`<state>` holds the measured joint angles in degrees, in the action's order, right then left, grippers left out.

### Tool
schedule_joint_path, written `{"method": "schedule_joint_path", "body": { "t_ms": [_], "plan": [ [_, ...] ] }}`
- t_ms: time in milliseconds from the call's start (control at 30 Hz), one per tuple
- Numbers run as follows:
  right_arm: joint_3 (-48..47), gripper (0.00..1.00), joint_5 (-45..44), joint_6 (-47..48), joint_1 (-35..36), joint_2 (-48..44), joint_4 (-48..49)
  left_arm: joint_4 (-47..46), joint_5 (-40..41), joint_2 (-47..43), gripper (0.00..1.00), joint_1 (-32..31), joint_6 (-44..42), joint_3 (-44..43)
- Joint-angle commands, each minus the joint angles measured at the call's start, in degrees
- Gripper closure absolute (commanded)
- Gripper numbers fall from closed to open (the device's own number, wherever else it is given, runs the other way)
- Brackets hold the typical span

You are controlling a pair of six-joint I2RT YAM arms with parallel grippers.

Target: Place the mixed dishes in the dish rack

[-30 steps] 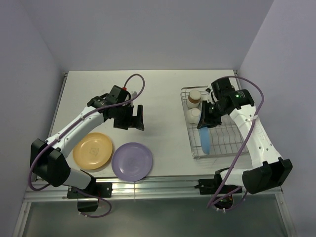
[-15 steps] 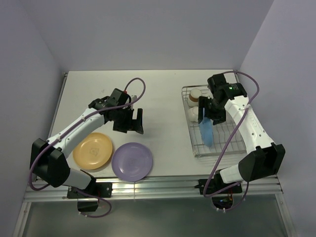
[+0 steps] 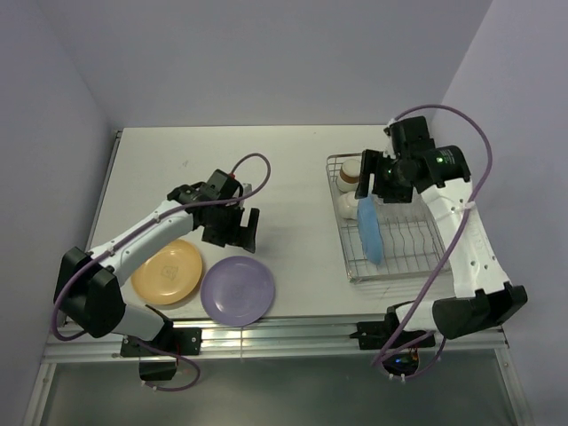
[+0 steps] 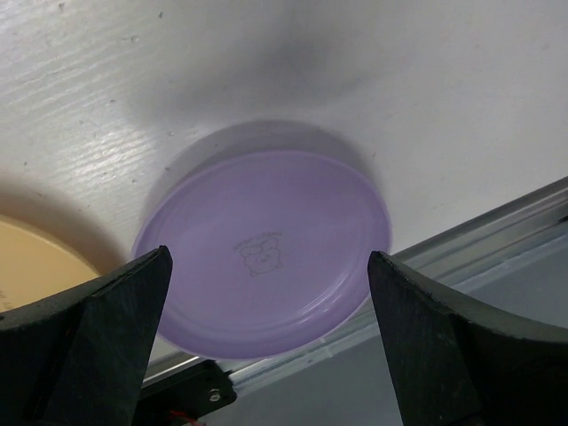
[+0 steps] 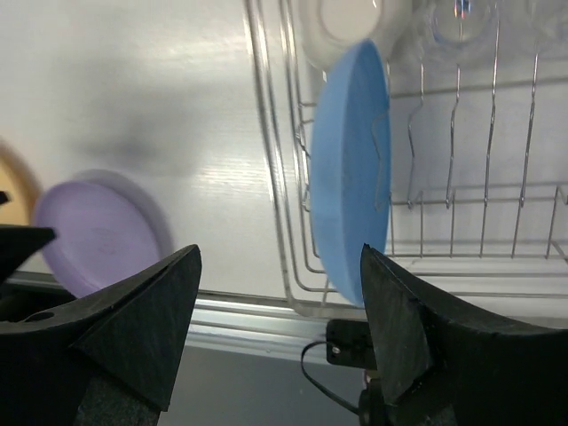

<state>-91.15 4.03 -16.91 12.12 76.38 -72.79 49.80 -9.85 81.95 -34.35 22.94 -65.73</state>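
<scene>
The blue plate (image 3: 371, 229) (image 5: 351, 195) stands on edge at the left side of the silver dish rack (image 3: 395, 277) (image 5: 266, 133). My right gripper (image 3: 382, 182) (image 5: 280, 257) hovers above it, open and holding nothing. A white bowl (image 3: 348, 206) (image 5: 351, 22) and a brown cup (image 3: 350, 171) sit in the rack's far left corner. The purple plate (image 3: 237, 289) (image 4: 266, 240) lies flat near the table's front edge, with the orange-yellow plate (image 3: 166, 271) (image 4: 35, 257) to its left. My left gripper (image 3: 241, 229) (image 4: 268, 266) hangs open above the purple plate, apart from it.
A clear glass (image 5: 461, 18) shows at the far end of the rack. A metal rail (image 3: 284, 330) runs along the table's near edge, just past the purple plate. Lilac walls close in the left, back and right sides.
My right gripper opened, let go of the blue plate and rose away; the plate stays upright in the rack. My left gripper moved nearer, toward the purple plate.
</scene>
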Motion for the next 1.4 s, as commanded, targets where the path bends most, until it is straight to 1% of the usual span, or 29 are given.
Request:
{"method": "schedule_joint_path", "body": {
  "t_ms": [0,100,167,233,400,500,733,900,1033,1100,1200,1367],
  "plan": [
    [-6.5,0.21,2.6,-1.6,0.4,-3.7,-1.2,1.4,5.7,0.1,0.01,-1.4,-3.7,1.5],
    [-8.6,0.21,6.2,-2.4,0.4,-5.4,-1.6,0.2,6.8,1.3,0.01,-1.4,-5.4,3.7],
    [-8.3,0.21,7.6,-2.7,0.4,-6.9,-1.6,-1.5,4.8,1.4,0.01,-1.2,-6.5,5.3],
    [-7.3,0.21,7.7,-3.0,0.3,-8.9,-1.2,-2.3,5.8,2.6,0.01,-1.2,-5.7,5.9],
    [-3.0,0.21,7.7,-3.2,0.3,-11.8,-0.6,-6.4,3.4,8.7,0.01,-1.2,-7.0,7.6],
    [-2.5,0.21,7.0,-3.1,0.4,-13.1,-0.9,-9.9,1.2,10.1,0.01,-1.2,-7.5,9.1],
    [-1.8,0.22,6.4,-2.8,0.3,-14.0,-0.9,-12.6,1.9,12.1,0.01,-1.4,-7.4,10.6],
    [-1.1,0.22,6.7,-2.8,0.4,-14.4,-0.2,-12.6,5.4,7.6,0.01,-2.1,-6.0,9.8],
    [-1.1,0.22,7.4,-2.8,0.4,-13.8,0.2,-11.0,9.5,5.3,0.01,-2.2,-4.4,5.5],
    [-1.7,0.22,7.7,-2.9,0.4,-13.3,0.5,-10.7,13.2,5.1,0.01,-2.1,-3.5,3.5],
    [-2.5,0.22,8.0,-2.7,0.3,-12.5,0.5,-10.8,14.6,6.4,0.01,-2.0,-3.4,1.8],
    [-3.4,0.22,7.4,-1.9,0.3,-12.5,0.0,-9.8,15.6,13.2,0.01,-1.9,-3.8,0.6]
  ]
}}
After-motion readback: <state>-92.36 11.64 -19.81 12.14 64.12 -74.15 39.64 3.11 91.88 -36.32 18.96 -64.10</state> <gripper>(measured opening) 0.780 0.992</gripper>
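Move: Lying flat on the table, the purple plate is about 9 cm back from the open left hand, 1 cm to its left and some 12 cm below. The orange plate is at the same depth, about 4 cm back and 20 cm left. From the right hand the purple plate is some 34 cm left, 12 cm back and 25 cm down; the blue plate standing in the rack is about 4 cm back, 1 cm left and 15 cm below. Sinking open about 10 cm, slightly back and left, the left hand goes down to the front part of the purple plate, then heads forward some 6 cm and climbs about 5, its fingertips swinging forward and ending over the front rim. The empty right hand, already clear of the blue plate, rises and draws back, its fingers tilting forward and left, then waits. ##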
